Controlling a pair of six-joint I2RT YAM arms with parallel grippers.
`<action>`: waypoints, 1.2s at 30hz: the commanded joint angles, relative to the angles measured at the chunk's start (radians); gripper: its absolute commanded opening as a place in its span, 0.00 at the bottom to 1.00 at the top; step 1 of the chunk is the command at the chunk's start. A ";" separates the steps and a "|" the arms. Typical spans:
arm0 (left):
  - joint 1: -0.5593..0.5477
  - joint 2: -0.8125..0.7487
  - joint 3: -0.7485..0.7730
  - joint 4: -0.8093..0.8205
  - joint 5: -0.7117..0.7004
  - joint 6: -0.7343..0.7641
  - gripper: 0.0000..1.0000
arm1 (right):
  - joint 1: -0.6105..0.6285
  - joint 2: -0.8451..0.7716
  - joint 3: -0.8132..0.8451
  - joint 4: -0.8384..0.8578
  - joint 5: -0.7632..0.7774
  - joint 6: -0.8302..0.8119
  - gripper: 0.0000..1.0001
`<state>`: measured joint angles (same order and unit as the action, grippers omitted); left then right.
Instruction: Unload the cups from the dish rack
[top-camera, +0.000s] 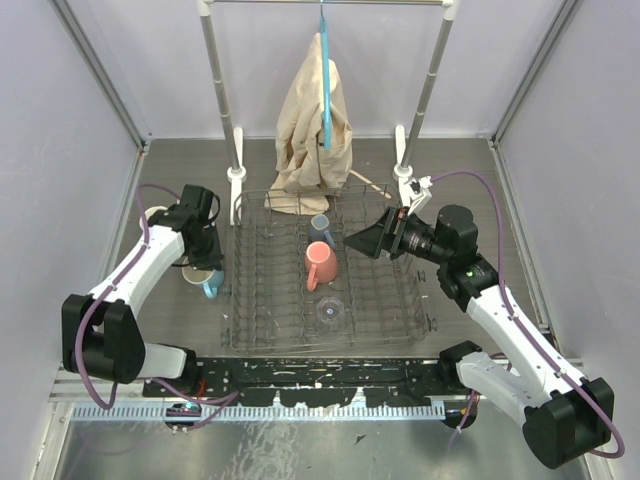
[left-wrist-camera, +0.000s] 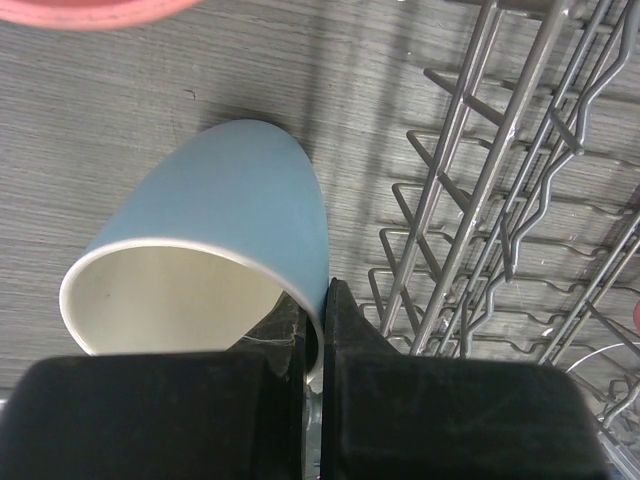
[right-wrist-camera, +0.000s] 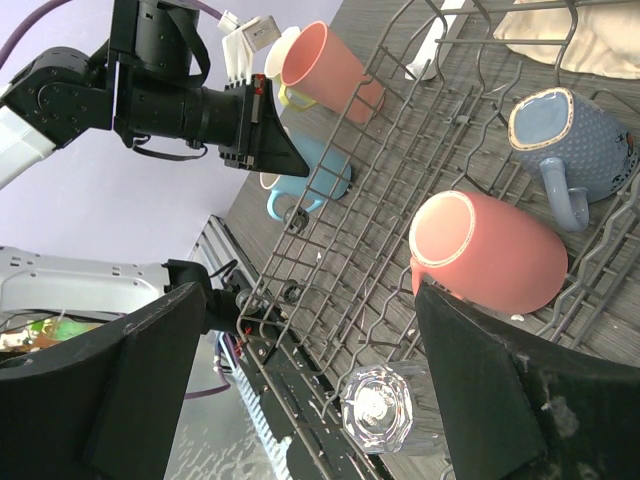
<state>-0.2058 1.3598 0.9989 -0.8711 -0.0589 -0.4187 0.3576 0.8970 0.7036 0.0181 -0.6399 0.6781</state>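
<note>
The dark wire dish rack (top-camera: 270, 300) sits mid-table. In it are a salmon-pink mug (top-camera: 321, 265) upside down, a grey-blue mug (top-camera: 321, 228) behind it and a clear glass (top-camera: 330, 315) in front. My left gripper (top-camera: 207, 266) is just left of the rack, shut on the rim of a light blue mug (left-wrist-camera: 230, 210), which is tilted low over the table. A second salmon mug (right-wrist-camera: 330, 65) and a pale yellow mug (right-wrist-camera: 285, 55) stand on the table beyond it. My right gripper (top-camera: 368, 240) hangs open over the rack's right half, empty, with the salmon mug (right-wrist-camera: 490, 250) beside its right finger.
A silver clothes rail with beige cloth (top-camera: 315, 120) stands behind the rack, its white feet (top-camera: 237, 185) at the rack's back corners. Grey walls close in left and right. A black slotted strip (top-camera: 330, 375) runs along the near edge.
</note>
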 joint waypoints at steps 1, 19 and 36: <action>0.007 0.020 0.024 -0.001 -0.011 0.016 0.00 | -0.006 -0.009 0.013 0.045 -0.004 -0.020 0.92; 0.007 -0.022 0.046 0.002 -0.027 0.002 0.28 | -0.007 0.000 0.004 0.044 -0.006 -0.024 0.92; 0.006 -0.135 0.126 -0.063 -0.011 -0.010 0.62 | -0.006 0.023 0.000 0.029 0.021 -0.038 0.92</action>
<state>-0.2043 1.3025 1.0615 -0.9001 -0.0719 -0.4236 0.3557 0.9173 0.6937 0.0196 -0.6392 0.6674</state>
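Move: The left gripper has the blue cup's rim pinched at its right side, the cup tipped just left of the rack. The cup's middle is about 3 cm to the hand's left, 1 cm ahead and 4 cm below. The standing salmon cup is some 12 cm ahead and 5 cm left, the yellow cup 13 cm ahead and 15 cm left; the rack's side rail runs level with the hand, 4 cm right. From the right hand the blue cup is roughly 37 cm left, 5 cm back and 20 cm lower. Hold the left gripper still over the table beside the rack and spread its nearly shut fingers to let go of the blue cup's rim. Then, still opening to a bit over half, lift the gripper about 3 cm away from the cup, easing some 1 cm forward as the fingertips tip about 5 degrees forward. ##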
